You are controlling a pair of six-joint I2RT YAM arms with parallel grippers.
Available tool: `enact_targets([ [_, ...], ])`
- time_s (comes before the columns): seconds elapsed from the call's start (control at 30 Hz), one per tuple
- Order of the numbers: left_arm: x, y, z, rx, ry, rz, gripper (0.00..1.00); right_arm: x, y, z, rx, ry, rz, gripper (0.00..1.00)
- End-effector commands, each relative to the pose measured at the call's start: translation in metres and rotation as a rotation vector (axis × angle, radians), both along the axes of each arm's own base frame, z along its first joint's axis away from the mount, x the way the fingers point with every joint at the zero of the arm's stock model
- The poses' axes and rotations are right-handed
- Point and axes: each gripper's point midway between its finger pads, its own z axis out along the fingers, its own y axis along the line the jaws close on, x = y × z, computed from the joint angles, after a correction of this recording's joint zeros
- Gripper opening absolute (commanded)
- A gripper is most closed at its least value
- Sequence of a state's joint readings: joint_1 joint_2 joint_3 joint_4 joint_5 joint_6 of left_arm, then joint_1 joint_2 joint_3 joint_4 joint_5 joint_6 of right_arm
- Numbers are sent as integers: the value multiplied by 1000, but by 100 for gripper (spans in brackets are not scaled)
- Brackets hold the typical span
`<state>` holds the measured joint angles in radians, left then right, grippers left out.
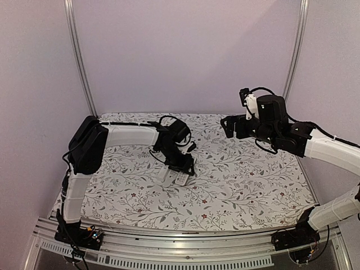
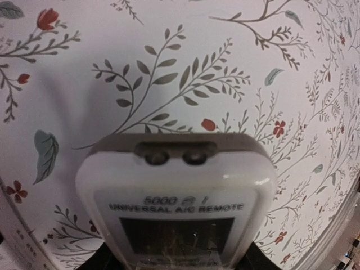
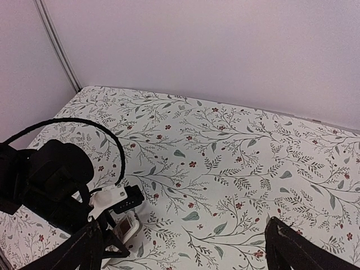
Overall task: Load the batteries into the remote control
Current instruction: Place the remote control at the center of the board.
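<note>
The white remote control (image 2: 177, 191) lies display-up on the flowered table, printed "UNIVERSAL A/C REMOTE". It is also visible in the top view (image 1: 181, 179) and the right wrist view (image 3: 125, 228). My left gripper (image 2: 177, 263) is shut on it, with a black finger at each of its lower sides. In the top view the left gripper (image 1: 181, 167) is low over the table's middle. My right gripper (image 1: 226, 127) hangs high at the back right, open and holding nothing. Its fingers (image 3: 292, 247) frame bare cloth. The batteries are out of view.
A second flat white piece (image 1: 166, 173) lies just left of the remote, and its edge (image 2: 17, 247) shows in the left wrist view. The flowered cloth (image 1: 247, 185) covers the table. White walls and metal posts (image 1: 81, 62) close the back and sides.
</note>
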<state>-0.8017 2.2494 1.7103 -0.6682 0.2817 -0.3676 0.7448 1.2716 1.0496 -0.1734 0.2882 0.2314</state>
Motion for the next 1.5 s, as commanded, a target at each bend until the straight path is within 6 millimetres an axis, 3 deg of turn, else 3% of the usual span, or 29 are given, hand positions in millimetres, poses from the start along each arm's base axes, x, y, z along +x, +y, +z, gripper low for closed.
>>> enact_targets([
  [0.0,-1,18,-35,73,50,27,38,3,5,9,-3,-14,17,99],
  [0.27,10,18,-28,33,11,72,48,4,9,7,-14,-1,32,99],
  [0.37,12,16,-22,19,-1,77,60,3,8,10,-12,-6,30,99],
  [0.67,19,15,1,-18,-63,104,65,2,8,10,-14,-4,38,99],
  [0.8,22,9,35,-92,-117,116,65,2,6,9,-29,-9,35,99],
  [0.9,27,6,87,-211,-224,113,65,11,-9,-1,-53,2,6,99],
  [0.97,28,14,120,-281,-313,126,65,18,-24,-11,-30,27,0,99],
  [1.07,41,45,162,-338,-461,207,66,29,-64,-19,71,36,-49,99],
  [1.13,52,80,172,-328,-533,300,67,32,-99,-27,143,39,-110,99],
  [1.27,67,167,162,-219,-630,523,67,23,-183,-43,288,39,-289,99],
  [1.37,63,234,160,-157,-708,690,69,8,-228,-77,350,82,-419,99],
  [1.47,52,286,171,-106,-858,838,72,-4,-241,-93,373,72,-479,99],
])
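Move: The remote control is already in the left gripper's fingers, down at the board's middle; its own middle lies about 1 cm behind and 1 cm to the left of the hand point, at the same height. The slim white remote lies some 8 cm left of the hand point and 2 cm farther ahead, about 1 cm lower. From the raised right gripper, the remote control is roughly 18 cm left, 3 cm back and 26 cm below. Keep the left gripper low with only a slight shift forward and open its fingers to let go of the remote control; then lift away and sweep left, over the slim white remote, ending about 22 cm left and 15 cm up, tilting the fingers up and turning counter-clockwise. As it leaves, swing the open right gripper some 24 cm right and 8 cm down, turning clockwise. ##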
